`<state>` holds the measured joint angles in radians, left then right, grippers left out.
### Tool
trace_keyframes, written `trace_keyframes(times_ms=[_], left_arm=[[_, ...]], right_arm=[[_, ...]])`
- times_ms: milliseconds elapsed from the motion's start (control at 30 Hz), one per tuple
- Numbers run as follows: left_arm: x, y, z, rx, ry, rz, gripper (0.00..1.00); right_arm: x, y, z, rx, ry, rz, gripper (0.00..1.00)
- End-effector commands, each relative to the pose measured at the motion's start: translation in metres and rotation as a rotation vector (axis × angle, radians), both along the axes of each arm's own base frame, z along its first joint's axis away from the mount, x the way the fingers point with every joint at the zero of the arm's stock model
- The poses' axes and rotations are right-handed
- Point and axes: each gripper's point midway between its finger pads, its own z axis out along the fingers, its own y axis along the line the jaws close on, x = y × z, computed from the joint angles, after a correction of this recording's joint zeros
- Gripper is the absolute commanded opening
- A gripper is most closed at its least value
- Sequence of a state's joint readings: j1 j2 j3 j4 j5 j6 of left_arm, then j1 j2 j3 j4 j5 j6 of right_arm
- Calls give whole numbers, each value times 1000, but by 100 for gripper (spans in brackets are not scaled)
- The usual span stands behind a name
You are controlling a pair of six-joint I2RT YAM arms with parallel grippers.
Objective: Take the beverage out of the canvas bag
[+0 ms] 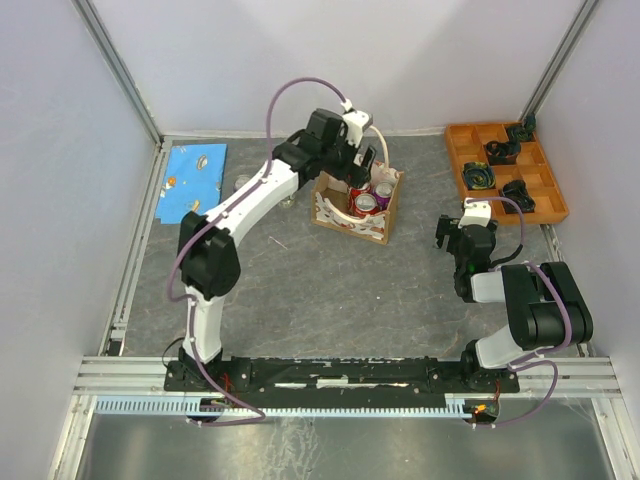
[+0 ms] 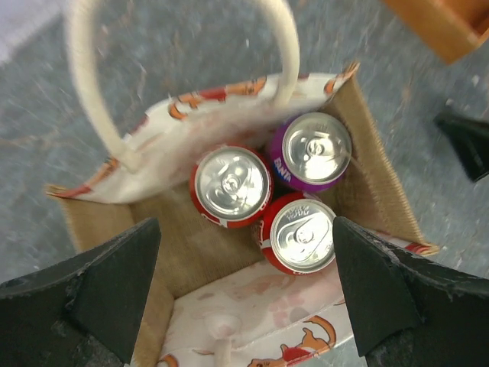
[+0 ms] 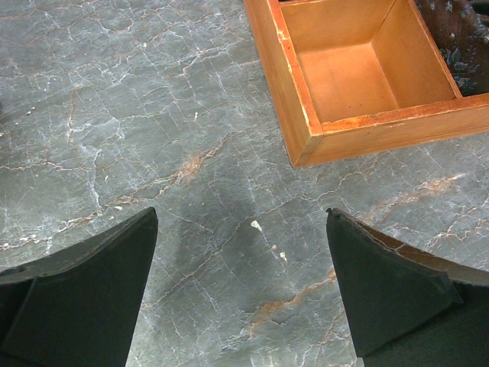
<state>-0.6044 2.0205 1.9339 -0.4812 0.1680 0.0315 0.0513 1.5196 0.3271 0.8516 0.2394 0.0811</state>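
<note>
The canvas bag (image 1: 340,214) stands open at the table's centre back; in the left wrist view its tan inner wall (image 2: 378,183) and white handles show. Inside it stand three cans: a red one (image 2: 231,184), a second red one (image 2: 300,233) and a purple one (image 2: 313,150). In the top view the cans (image 1: 366,197) show at the bag's mouth. My left gripper (image 2: 246,264) hovers open above the bag, its jaws wide and empty, one finger over each side of the bag. My right gripper (image 3: 241,260) is open and empty above bare table, far right of the bag.
An orange compartment tray (image 1: 505,170) with several dark objects sits at the back right; its corner shows in the right wrist view (image 3: 306,115). A blue patterned sheet (image 1: 194,180) lies at the back left. Walls enclose the table on three sides.
</note>
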Motion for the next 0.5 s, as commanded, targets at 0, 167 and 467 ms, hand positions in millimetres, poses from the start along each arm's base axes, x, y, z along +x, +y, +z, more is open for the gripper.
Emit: trace_keyframes(times_ms=[0, 167, 467], left_arm=[[-3, -8, 8, 24, -8, -28, 99], [-15, -19, -10, 52, 41, -48, 100], [-43, -37, -48, 145, 116, -74, 99]], right_arm=[[13, 1, 20, 3, -65, 3, 99], [13, 0, 20, 3, -66, 3, 99], [13, 1, 20, 3, -64, 3, 99]])
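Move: The red can nearest my base in the canvas bag is what I seem to be after: about 3 cm to the right of my left hand, roughly 1 cm back and some 15 cm below. The other red can stands about 4 cm ahead and 1 cm to the right, the purple can some 2 cm ahead and 8 cm to the right, both at that same depth. From my right hand the near red can is roughly 7 cm ahead, 23 cm to the left, about level. With fingers wide open, I first drop my left hand nearly 5 cm towards the cans in the bag, then stop sinking and ease back towards my base and to the right, about 3 cm each way, bringing the near red can between the fingertips' lines. Meanwhile I tip the fingers some 10 degrees more steeply down. Nothing is gripped. ##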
